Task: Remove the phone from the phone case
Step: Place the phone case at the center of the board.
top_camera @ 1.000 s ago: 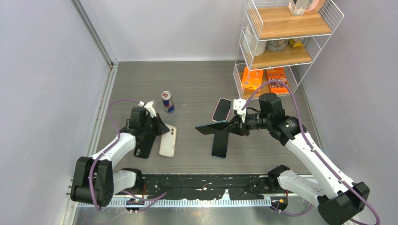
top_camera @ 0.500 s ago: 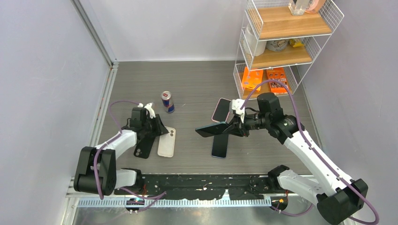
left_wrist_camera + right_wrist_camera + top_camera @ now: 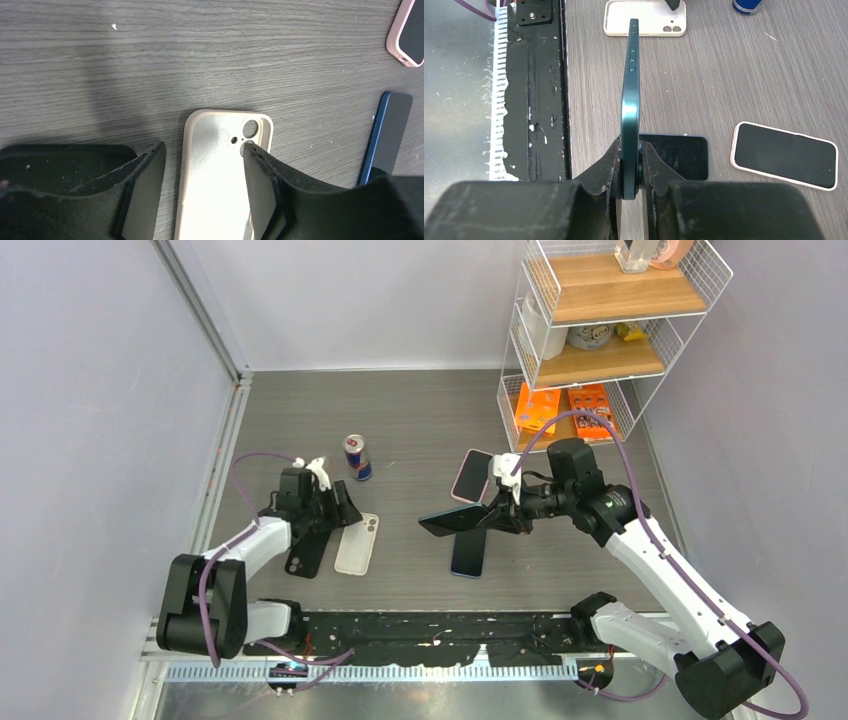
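Note:
The empty cream phone case lies flat on the table, inside up, camera holes at its far end. My left gripper stands open just above it, one finger on each side, holding nothing. In the top view the case lies just right of the left gripper. My right gripper is shut on one end of a dark teal phone, seen edge-on with its side buttons showing. From above, that phone hangs over the table's middle, sticking out left of the right gripper.
A black case lies left of the cream one. A blue phone lies under the held phone. A pink-cased phone lies behind it. A red and blue can stands further back. A wire shelf fills the back right.
My left gripper has opened and let go of the cream case, which now rests on the table. The right arm has shifted the teal phone slightly.

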Available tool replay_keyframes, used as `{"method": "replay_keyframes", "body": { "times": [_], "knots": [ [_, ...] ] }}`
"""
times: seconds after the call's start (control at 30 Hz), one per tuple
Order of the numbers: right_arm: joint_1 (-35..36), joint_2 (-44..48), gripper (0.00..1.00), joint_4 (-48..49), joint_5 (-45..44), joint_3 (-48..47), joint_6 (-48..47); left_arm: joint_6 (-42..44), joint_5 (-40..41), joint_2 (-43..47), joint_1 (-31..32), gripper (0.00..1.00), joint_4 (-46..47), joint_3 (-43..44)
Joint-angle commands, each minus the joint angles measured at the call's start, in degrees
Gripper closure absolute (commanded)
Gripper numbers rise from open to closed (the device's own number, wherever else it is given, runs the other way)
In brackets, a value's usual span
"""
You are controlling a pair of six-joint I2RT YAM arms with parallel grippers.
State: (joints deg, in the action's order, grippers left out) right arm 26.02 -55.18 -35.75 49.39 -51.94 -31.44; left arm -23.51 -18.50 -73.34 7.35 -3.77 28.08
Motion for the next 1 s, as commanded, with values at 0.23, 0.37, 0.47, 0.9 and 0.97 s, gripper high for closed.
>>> {"method": "replay_keyframes", "body": {
  "times": [0.23,0.37,0.47,0.9,0.97],
  "knots": [
    [-0.25,0.74,0.95,-0.65,-2.18,-2.23,-2.71,3.11,-2.01,10.13,3.91,0.21,-0.01,1.8],
    [-0.27,0.29,0.95,-3.17,-4.5,-2.72,-3.2,6.46,1.08,13.39,10.47,0.11,-0.21,2.17],
    [-0.41,-0.94,0.95,-5.09,-5.64,-3.15,-3.78,9.04,3.53,13.09,13.47,0.06,-1.93,4.23],
    [-0.46,-16.18,0.95,-20.88,-3.7,-12.69,-11.7,20.14,7.35,13.72,19.49,0.05,-5.79,7.57],
    [-0.4,-19.53,0.95,-23.19,-3.47,-15.25,-12.81,21.24,7.09,15.01,19.54,0.05,-5.8,7.15]
  ]
}}
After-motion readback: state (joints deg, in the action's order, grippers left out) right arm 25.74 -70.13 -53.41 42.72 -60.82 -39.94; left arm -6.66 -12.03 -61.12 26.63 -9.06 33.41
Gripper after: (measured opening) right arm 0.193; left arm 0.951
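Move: The phone case has just been laid down under the left hand: its middle is about 5 cm back and 1 cm right of that hand, some 2 cm lower. The black case lies about 7 cm back and 9 cm left of the hand, the drink can 12 cm ahead and 3 cm right. Below the phone-holding right hand by some 20 cm, the blue-edged phone lies 2 cm ahead and 3 cm left, the pink-rimmed phone 18 cm ahead and 3 cm left. With its fingers already parted around the upper-left part of the phone case, the left hand lifts about 7 cm clear while they open on to nearly full width, then swings some 7 cm right towards the middle of the table, the wrist turning roughly 25 degrees clockwise and tipping up out of its downward slant. Meanwhile the right hand keeps its pinch on the teal phone and lowers it about 5 cm towards the blue-edged phone, drifting a little right and tilting so that its left-pointing fingers dip more steeply. ##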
